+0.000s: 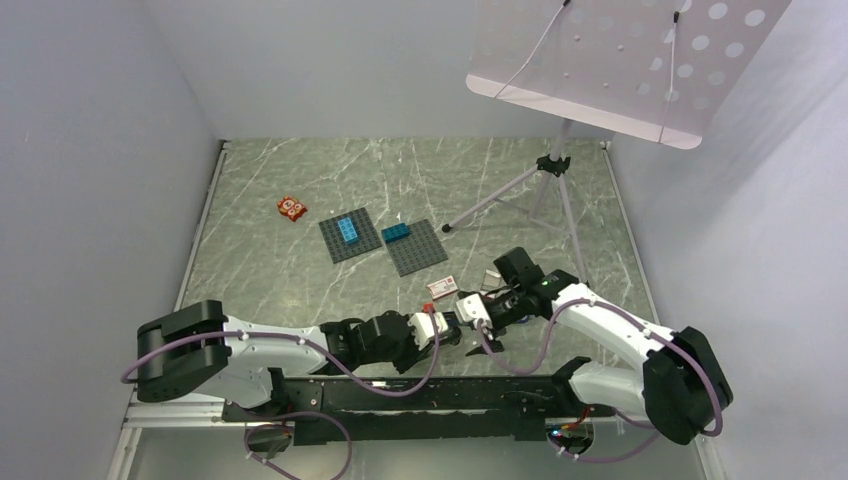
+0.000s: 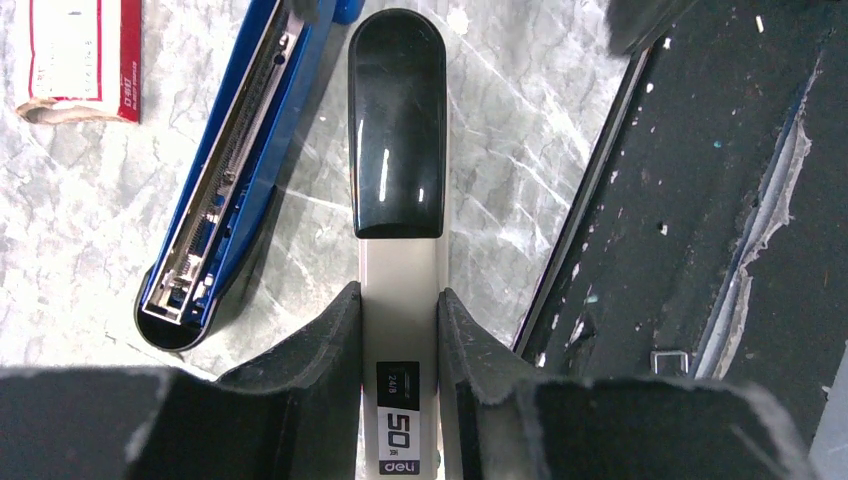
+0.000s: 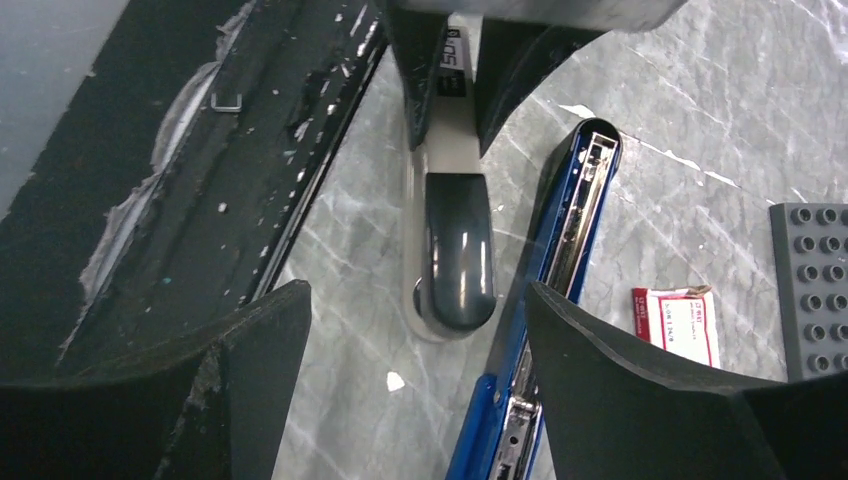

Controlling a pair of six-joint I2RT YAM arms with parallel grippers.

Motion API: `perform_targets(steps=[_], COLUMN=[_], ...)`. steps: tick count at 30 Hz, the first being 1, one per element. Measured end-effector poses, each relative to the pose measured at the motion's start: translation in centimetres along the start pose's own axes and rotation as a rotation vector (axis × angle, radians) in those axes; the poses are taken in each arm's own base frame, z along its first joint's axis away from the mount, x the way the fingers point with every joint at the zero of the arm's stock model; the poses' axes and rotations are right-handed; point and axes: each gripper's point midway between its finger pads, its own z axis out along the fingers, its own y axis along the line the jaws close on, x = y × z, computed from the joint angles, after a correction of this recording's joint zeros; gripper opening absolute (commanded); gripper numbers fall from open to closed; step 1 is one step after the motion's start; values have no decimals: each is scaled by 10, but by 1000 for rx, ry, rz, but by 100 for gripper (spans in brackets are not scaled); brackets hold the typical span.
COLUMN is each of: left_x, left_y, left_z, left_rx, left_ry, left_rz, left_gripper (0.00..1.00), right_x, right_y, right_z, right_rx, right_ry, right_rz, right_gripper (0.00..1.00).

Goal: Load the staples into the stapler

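A blue stapler lies swung open on the marble table near the front edge. A closed white stapler with a black cap (image 2: 397, 130) sits between the fingers of my left gripper (image 2: 398, 300), which is shut on it. The blue stapler with the bare metal staple channel (image 2: 225, 180) lies beside it, channel facing up. The staples, a small white box with red print (image 2: 75, 55), rest just beyond the blue stapler (image 3: 678, 325). My right gripper (image 3: 415, 310) hovers open over the black cap and the blue stapler (image 3: 560, 260), holding nothing.
A black mat (image 2: 700, 200) runs along the near table edge, with a loose staple (image 2: 668, 360) on it. Two grey baseplates with blue bricks (image 1: 350, 238) (image 1: 415, 245), an orange-red tile (image 1: 292, 208) and a tripod stand (image 1: 553, 165) sit farther back.
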Motion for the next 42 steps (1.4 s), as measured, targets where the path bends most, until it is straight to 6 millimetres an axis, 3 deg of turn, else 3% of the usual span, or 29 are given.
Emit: perform_targets(steps=[8, 17, 20, 35, 37, 42], left_x=[-6, -6, -5, 0, 0, 0], left_y=[-2, -2, -2, -2, -2, -3], left_z=[7, 8, 8, 13, 14, 16], left_rx=[-6, -8, -7, -5, -5, -3], left_ry=[-47, -61, -59, -41, -39, -36], left_rz=[17, 25, 33, 68, 69, 52], left_gripper=[0, 0, 0, 0, 0, 0], right_x=[9, 17, 19, 25, 26, 22], right_y=[-14, -18, -18, -13, -12, -14], right_z=[17, 18, 19, 22, 23, 19], right_rx=[22, 40, 37, 14, 6, 2], right_ry=[95, 153, 164, 189, 188, 179], right_rz=[-7, -8, -13, -36, -34, -13], right_gripper=[53, 18, 13, 12, 15, 39])
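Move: Between the two hands lies the white stapler's black head, about 2 cm ahead, 2 cm left and 3 cm below the open right hand. The unfolded blue stapler is roughly 5 cm ahead and 3 cm right of that hand, and the red-and-white box some 12 cm ahead and 3 cm left, both around 7 cm lower. From the left hand, which already grips the white body, the black head is about 6 cm right, 2 cm ahead and level. Sinking some 2 cm while easing forward and left, the right hand brings its open fingers down around the black head and pinches its sides near the free end. Both hands then go down about 1 cm more, seeming to press on the stapler, before the right eases slightly up; the left keeps its grip throughout, having first shifted about 1 cm right. ##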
